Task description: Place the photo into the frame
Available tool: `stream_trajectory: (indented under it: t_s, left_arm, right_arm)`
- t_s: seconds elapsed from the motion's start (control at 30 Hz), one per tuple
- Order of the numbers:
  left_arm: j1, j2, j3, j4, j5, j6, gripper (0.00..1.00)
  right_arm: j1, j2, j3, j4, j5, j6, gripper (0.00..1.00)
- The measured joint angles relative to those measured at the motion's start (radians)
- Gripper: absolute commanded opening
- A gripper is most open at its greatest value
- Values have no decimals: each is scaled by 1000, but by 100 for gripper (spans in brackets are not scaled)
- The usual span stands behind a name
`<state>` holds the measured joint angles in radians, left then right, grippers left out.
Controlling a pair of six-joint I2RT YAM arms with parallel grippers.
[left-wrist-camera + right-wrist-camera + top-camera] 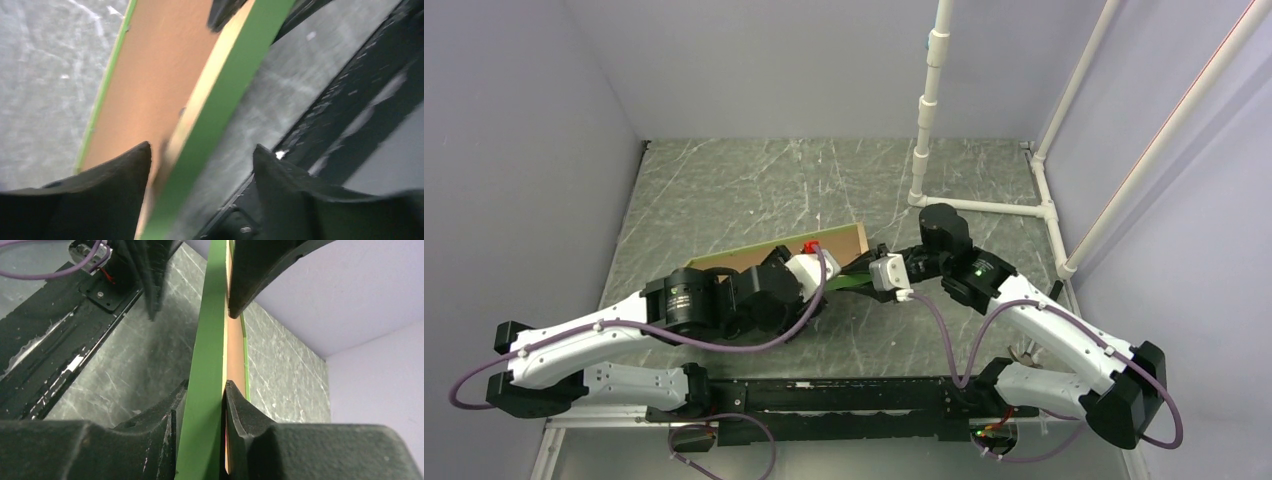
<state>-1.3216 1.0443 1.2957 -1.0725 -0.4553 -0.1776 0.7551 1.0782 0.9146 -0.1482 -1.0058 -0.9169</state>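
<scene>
The frame (744, 255) is held up, tilted, over mid-table between both arms, green face toward me. A brown backing board (839, 245) fills it. My right gripper (206, 385) is shut on the frame's green rail (212, 315), one finger on the green face and one on the board (235, 355) side. My left gripper (201, 147) straddles the same rail (235, 75) with its jaws open. Its right finger stands well clear of the green face; its left finger is close beside the board (160, 75). The photo is out of view.
A white pipe stand (929, 110) rises at the back right, with its foot on the marbled tabletop (724, 190). The black base rail (844, 400) of the arms runs along the near edge. Grey walls close in on the left, back and right.
</scene>
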Motion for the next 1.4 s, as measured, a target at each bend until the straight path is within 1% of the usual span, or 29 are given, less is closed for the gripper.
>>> stream_trajectory:
  t_s: [0.03,0.07,0.17,0.33,0.5,0.6,0.7,0.8,0.93,1.07,1.2,1.4]
  left_arm:
    - [0,0,6,21,8,-13,99]
    - [-2,0,16,38,19,-26,100]
    - [-4,0,52,91,34,-52,100]
    - [-4,-6,103,163,40,-53,99]
    - [-4,-43,112,223,39,-54,99]
    - [-4,-82,109,264,39,-58,99]
    - [-4,-135,81,312,39,-72,99]
    - [-4,-187,43,340,35,-87,99]
    - [-4,-228,-3,368,26,-117,99]
    - [-4,-220,-26,377,23,-147,99]
    - [-4,-201,-69,386,14,-190,99]
    - [-4,-189,-216,428,2,-291,99]
  right_arm:
    - [0,-1,1,6,6,21,0]
    - [0,-3,1,17,14,44,0]
    - [-2,-18,0,37,40,125,0]
    - [-7,-69,-16,90,61,298,0]
    - [-8,-107,-48,153,78,463,0]
    - [-12,-109,-48,169,87,526,0]
    - [-27,-109,-48,188,86,590,0]
    - [-64,-108,-52,223,74,687,0]
    - [-155,-72,-57,310,18,878,0]
    - [-233,6,-45,426,-29,1052,0]
    - [-274,65,-7,437,4,1177,0]
    - [-312,88,-1,381,141,1345,0]
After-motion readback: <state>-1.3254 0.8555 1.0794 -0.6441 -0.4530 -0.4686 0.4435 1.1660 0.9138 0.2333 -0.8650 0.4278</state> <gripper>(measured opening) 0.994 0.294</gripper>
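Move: The frame, photo already in it and brown back up, hangs steeply from its raised near edge. Its middle is about 5 cm ahead of the right hand, 18 cm left and 11 below; that hand already pinches the near right corner. From the loosened left hand, the middle is some 8 cm ahead, 11 left and 10 below. The pipe elbow lies roughly 25 cm ahead of the right hand, 15 right and 26 below. The frame, still pinched at its corner by the right hand, is lifted 3 to 4 cm, then carried forward about 10 cm with a slight drift right, while the wrist tips some 60 degrees forward over the top and turns clockwise. The left fingers spread fully, come free of the near edge and swing up and to the right about 12 cm, then sink most of the way back. ##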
